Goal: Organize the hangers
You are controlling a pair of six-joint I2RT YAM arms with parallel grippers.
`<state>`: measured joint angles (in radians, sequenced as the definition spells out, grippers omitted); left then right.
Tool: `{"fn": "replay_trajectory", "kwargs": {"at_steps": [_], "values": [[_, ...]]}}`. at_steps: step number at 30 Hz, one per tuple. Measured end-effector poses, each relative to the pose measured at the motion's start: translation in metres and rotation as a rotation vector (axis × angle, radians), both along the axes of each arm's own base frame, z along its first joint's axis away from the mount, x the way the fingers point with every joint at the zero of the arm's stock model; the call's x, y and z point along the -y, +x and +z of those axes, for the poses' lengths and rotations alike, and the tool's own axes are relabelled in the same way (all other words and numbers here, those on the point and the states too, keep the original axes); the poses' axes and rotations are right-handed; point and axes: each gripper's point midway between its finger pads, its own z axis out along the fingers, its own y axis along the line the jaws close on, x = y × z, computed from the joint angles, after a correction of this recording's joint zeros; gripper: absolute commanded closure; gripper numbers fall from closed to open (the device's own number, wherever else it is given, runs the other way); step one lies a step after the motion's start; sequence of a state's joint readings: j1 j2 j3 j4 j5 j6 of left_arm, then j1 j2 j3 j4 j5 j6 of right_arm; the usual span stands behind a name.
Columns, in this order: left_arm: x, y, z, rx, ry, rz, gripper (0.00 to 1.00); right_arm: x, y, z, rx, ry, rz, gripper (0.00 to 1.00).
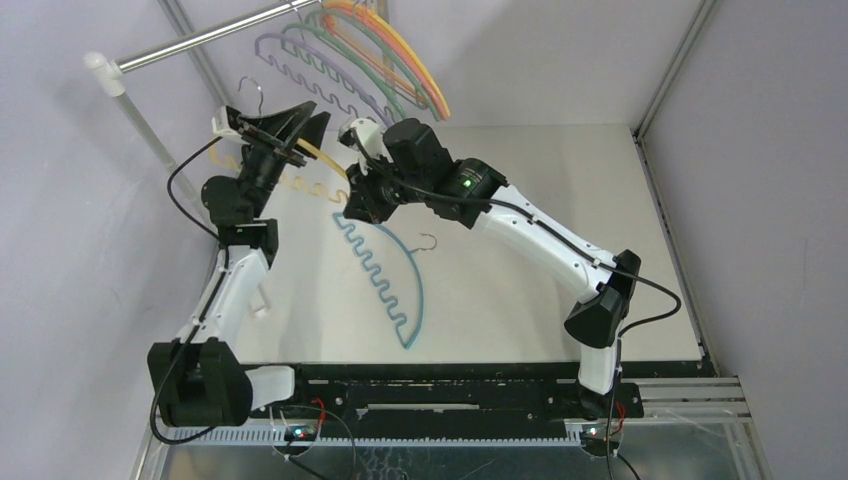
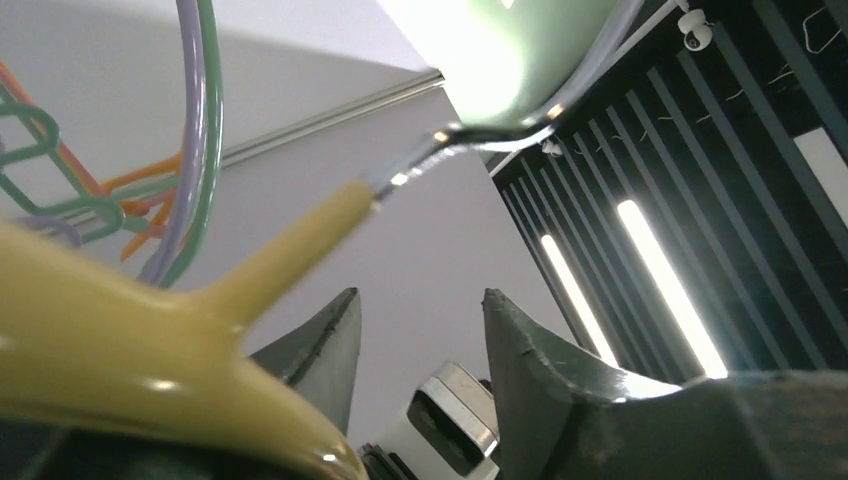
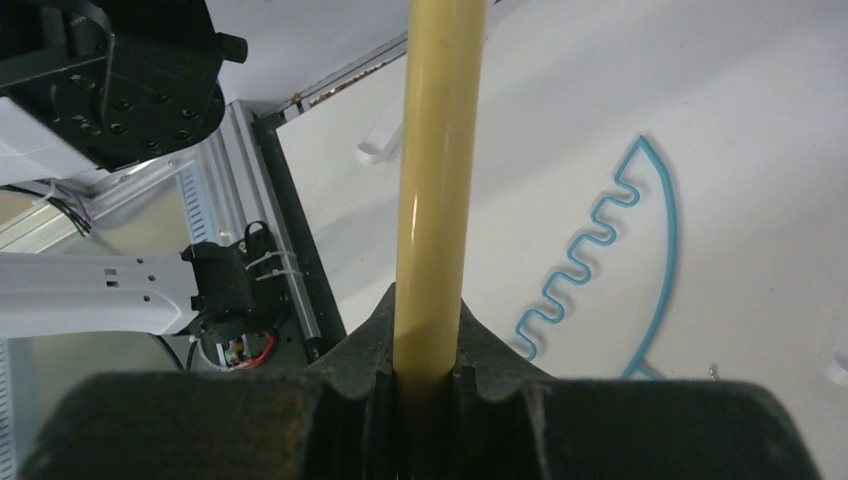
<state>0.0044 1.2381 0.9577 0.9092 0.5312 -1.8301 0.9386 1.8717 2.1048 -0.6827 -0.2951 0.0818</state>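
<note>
A yellow hanger [image 1: 320,160] is held up off the table between both arms, its wire hook [image 1: 252,95] pointing up. My left gripper [image 1: 315,112] is open near its top: in the left wrist view the yellow body [image 2: 120,350] crosses the base of the jaws while the fingertips [image 2: 345,310] stand apart around empty air. My right gripper [image 1: 352,192] is shut on the hanger's arm, and that yellow bar [image 3: 435,150] runs straight up from between its pads. A teal wavy hanger [image 1: 385,285] lies flat on the table below the right wrist.
A silver rail [image 1: 200,38] on a white post [image 1: 105,72] crosses the back left. Purple, green, orange and yellow hangers [image 1: 380,60] hang from it, just beyond both grippers. Metal frame posts stand at the back corners.
</note>
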Motion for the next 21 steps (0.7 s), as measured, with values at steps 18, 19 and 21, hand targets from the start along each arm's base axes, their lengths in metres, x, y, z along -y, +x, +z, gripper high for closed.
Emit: {"fn": "replay_trajectory", "kwargs": {"at_steps": [18,19,21], "values": [[0.012,-0.046,-0.075,-0.125,0.236,0.039,0.00,0.017,0.021,-0.007,0.010,-0.049,-0.085,1.00],[0.012,-0.048,-0.074,-0.130,0.283,0.060,0.01,0.018,0.023,-0.006,0.011,-0.049,-0.089,1.00],[0.009,-0.052,-0.067,-0.124,0.379,0.115,0.01,0.017,0.026,0.002,0.023,-0.035,-0.094,1.00]]}}
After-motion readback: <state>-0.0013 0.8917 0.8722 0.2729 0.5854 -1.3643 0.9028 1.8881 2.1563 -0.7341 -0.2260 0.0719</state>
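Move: The yellow hanger is in both grippers. Its middle lies about 6 cm to the left of the left hand, level fore and aft, some 2 cm below. From the right hand, which pinches its right end, the middle is roughly 13 cm left, 5 cm ahead and 10 cm higher. From the left hand, the free stretch of rod is about 14 cm ahead, 10 cm left and 10 cm up; the nearest purple hanger is 12 cm ahead, 1 cm right, about level in height. Left hand opens, releasing the yellow hanger, withdrawing down and back about 8 cm; right keeps pinching, easing forward. ##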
